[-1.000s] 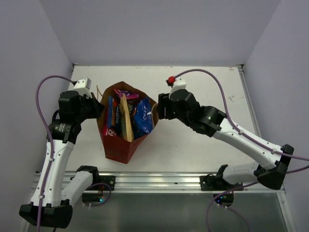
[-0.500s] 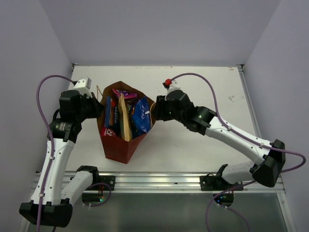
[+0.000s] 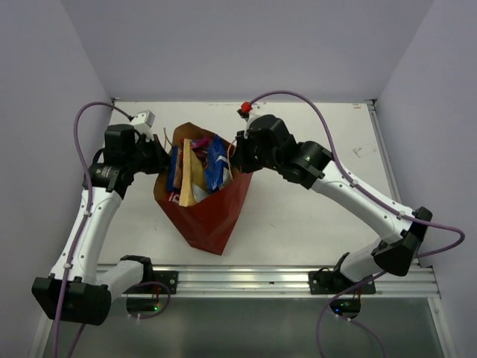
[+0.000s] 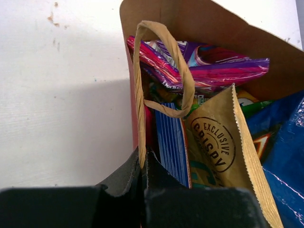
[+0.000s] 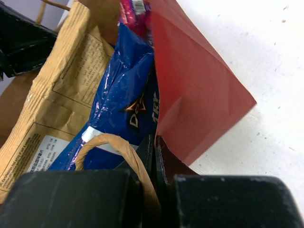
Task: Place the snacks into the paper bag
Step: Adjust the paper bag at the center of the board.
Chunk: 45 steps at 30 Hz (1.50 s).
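Note:
The paper bag (image 3: 212, 212), brown with red sides, hangs tilted between my two grippers with its mouth open. Snacks stand inside it: a tan-gold packet (image 4: 223, 142), a blue striped one (image 4: 173, 142), a purple-pink one (image 4: 213, 66) and a large blue one (image 5: 123, 95). My left gripper (image 4: 144, 156) is shut on the bag's left rim at the foot of a tan loop handle (image 4: 161, 66). My right gripper (image 5: 154, 147) is shut on the right rim beside the other handle (image 5: 114, 147). From above, the left gripper (image 3: 162, 165) and the right gripper (image 3: 237, 160) flank the bag's mouth.
The white table (image 3: 320, 216) stretches right of the bag and behind it. Walls close in on the left, the back and the right. A metal rail (image 3: 246, 280) with the arm bases runs along the near edge.
My right gripper has closed on the bag's right rim. Both grippers moved toward each other with the bag. The bag now looks raised and tilted, its bottom swung to the right.

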Motion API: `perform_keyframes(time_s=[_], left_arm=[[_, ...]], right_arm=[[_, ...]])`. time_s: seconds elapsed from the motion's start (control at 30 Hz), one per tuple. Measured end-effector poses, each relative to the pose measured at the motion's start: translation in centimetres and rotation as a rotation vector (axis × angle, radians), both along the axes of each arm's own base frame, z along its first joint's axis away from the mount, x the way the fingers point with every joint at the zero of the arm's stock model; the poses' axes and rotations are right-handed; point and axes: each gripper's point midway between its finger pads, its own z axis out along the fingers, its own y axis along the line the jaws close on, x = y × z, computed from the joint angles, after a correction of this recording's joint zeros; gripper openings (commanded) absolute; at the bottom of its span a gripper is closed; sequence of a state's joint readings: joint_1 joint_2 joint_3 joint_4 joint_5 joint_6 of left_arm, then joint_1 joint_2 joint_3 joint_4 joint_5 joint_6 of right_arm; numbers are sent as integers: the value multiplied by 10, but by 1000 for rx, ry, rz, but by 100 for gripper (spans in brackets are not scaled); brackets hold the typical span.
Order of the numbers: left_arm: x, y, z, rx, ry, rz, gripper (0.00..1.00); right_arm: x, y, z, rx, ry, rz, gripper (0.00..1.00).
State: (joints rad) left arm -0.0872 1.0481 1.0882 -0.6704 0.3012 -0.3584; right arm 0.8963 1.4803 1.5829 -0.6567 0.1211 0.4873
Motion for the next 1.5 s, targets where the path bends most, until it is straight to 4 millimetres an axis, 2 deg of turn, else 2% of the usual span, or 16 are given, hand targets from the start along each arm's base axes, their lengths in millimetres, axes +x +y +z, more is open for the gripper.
perform_keyframes(time_s=[0.1,0.2,0.27,0.37,0.47,0.63,0.73,0.8,0.87,1.03,1.13,1.2,1.33,1.37,1.43,1.5], left_arm=[[9,-22,18,-4,-21,-56,0],[9,-46,34,3,-87,-111,0],[9,-52,29,4,-80,-123,0],[15,-60,8,-7,-44,-136,0],[15,-77,-6,-18,-14,-179,0],[13,-105,8,-14,-66,-250,0],[4,-125,15,-13,-97,-303,0],[-3,-134,17,-15,-107,-332,0],[-8,-135,14,-24,-128,-332,0],[-16,-131,-10,-37,-87,-306,0],[-15,-134,-10,-53,-83,-298,0],[-14,-131,-9,-42,-80,-277,4],[-10,-121,4,-7,-88,-215,18],[-10,-117,9,1,-96,-196,27],[-9,-108,21,6,-128,-152,33],[-9,-101,37,-2,-172,-122,44]], right_arm=[[2,-8,16,3,-35,-12,0],[5,-19,13,-14,-32,-35,0],[10,-27,3,-41,-28,-61,0],[20,-39,-22,-88,8,-95,0],[29,-47,-36,-116,21,-116,0],[54,-60,-36,-153,10,-155,0],[68,-63,-33,-168,-5,-181,0],[70,-66,-34,-177,-11,-193,4],[73,-68,-33,-183,-21,-206,4],[76,-69,-32,-175,-27,-233,5],[77,-68,-33,-163,-27,-241,7],[78,-68,-32,-158,-24,-247,9],[82,-65,-25,-129,-50,-255,24],[83,-65,-21,-118,-61,-259,27],[84,-66,-11,-97,-83,-265,31],[83,-68,-1,-78,-105,-271,38]])
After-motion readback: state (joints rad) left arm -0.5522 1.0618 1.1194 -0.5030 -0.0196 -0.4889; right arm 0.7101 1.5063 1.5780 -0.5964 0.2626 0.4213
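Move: The paper bag is already pinched by both hands at opposite sides of its mouth, its middle about 10 cm right, 2 cm back and 12 cm below the left hand. The board's centre, where it goes, lies some 22 cm right, 5 cm ahead and 23 cm below that hand; the brown packet is 7 cm right, 4 cm back. From the right hand the board's centre is 2 cm right, 8 cm ahead and 27 cm below; the blue packet is 6 cm left, level. The bag, still pinched at both rims, is carried right towards the board's centre: the left hand swings about 13 cm right, rising briefly before it sinks, while the right hand goes forward and right, lowering its side after a small rise, both wrists turning clockwise. Then both sets of fingers open and let go of the rims, the left hand rising some 5 cm and easing back left, the right rising less. ##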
